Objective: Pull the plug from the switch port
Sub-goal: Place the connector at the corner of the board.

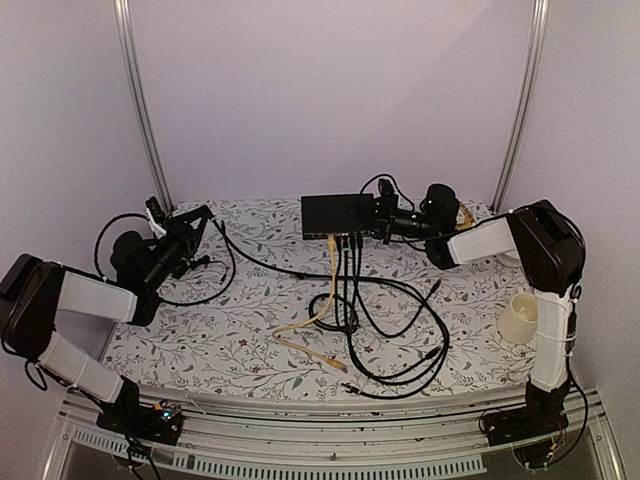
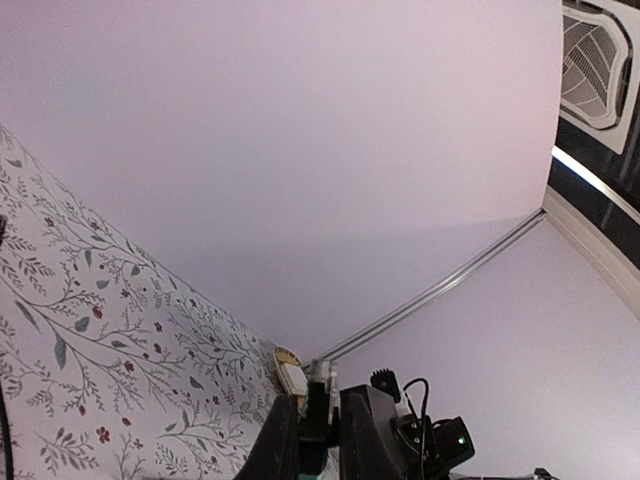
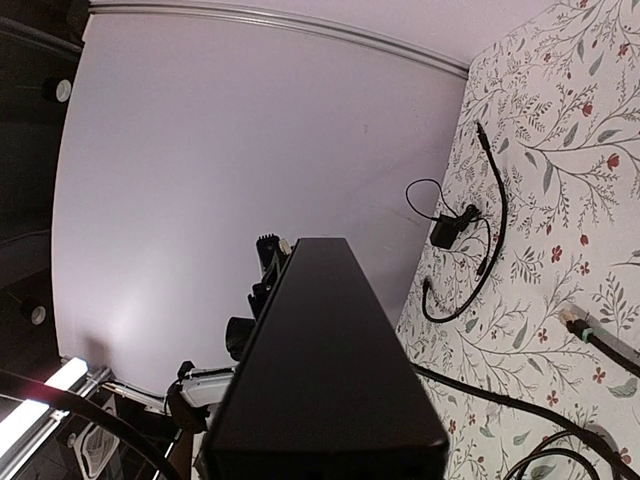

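Observation:
The switch [image 1: 338, 215] is a flat black box at the back of the table, with a yellow cable [image 1: 331, 255] and black cables [image 1: 352, 262] running out of its front edge. My right gripper [image 1: 386, 224] is shut on the switch's right end. In the right wrist view the switch [image 3: 328, 370] fills the space between the jaws and hides the fingers. My left gripper [image 1: 201, 216] is far to the left of the switch, raised and apart from it. In the left wrist view it [image 2: 320, 428] is shut on a black plug [image 2: 317, 412] with a clear tip. A black cable [image 1: 250, 262] trails from it toward the switch.
A tangle of black cable loops [image 1: 400, 340] and a loose yellow plug end [image 1: 335, 362] lie in front of the switch. A cream cup [image 1: 518, 320] stands at the right. A small white box on a wooden disc [image 2: 291, 376] sits in the back right corner. A small black adapter [image 3: 445, 231] lies on the cloth.

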`<action>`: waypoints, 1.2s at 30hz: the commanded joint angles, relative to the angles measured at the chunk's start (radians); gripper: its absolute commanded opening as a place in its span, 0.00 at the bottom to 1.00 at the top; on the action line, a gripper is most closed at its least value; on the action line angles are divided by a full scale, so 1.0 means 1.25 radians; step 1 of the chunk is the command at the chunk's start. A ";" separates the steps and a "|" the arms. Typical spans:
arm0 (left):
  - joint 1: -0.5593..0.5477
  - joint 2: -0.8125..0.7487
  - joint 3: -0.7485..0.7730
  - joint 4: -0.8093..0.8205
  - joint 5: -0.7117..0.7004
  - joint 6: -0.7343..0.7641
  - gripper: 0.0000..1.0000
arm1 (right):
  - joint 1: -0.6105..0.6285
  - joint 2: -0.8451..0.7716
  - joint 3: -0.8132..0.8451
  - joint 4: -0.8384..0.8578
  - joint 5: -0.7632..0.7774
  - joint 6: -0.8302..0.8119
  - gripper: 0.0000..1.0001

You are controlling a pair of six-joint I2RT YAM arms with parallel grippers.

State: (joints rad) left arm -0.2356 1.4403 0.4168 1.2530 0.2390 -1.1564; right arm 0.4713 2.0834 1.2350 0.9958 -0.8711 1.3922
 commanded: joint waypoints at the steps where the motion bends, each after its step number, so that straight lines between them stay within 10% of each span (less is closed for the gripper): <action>1: 0.042 -0.095 0.028 -0.235 -0.144 0.104 0.00 | 0.002 -0.080 -0.015 0.074 -0.015 -0.015 0.02; 14: 0.114 -0.256 0.086 -0.579 -0.455 0.191 0.00 | -0.008 -0.156 -0.120 0.020 -0.022 -0.074 0.02; 36: 0.151 -0.318 0.270 -0.771 -0.751 0.397 0.00 | -0.235 -0.326 -0.151 -0.212 0.022 -0.240 0.02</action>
State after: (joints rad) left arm -0.0666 1.0718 0.7113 0.3443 -0.5945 -0.7479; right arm 0.2249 1.7393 0.9867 0.7319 -0.8654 1.1461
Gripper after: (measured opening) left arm 0.111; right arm 0.253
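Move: The left hand still grips the pulled black plug; the table's far-left corner lies about 28 cm ahead, 22 cm left and 26 cm below it. The power adapter is roughly level fore and aft, 12 cm left, 24 cm below; the switch is level, 30 cm right, 2 cm lower. The right hand holds the switch, its middle about 9 cm left, 2 cm back and 1 cm below; the tray sits 16 cm ahead, 28 cm right, 23 cm below. Leftward in a quick sweep of about 20 cm, the left hand carries the plug across above the power adapter to the table's left edge, swinging counter-clockwise some 60 degrees and climbing late, fingers still shut. The right hand keeps its grip on the switch, easing back slightly, then drawing it right and a little forward towards the tray side, turning slightly clockwise. ##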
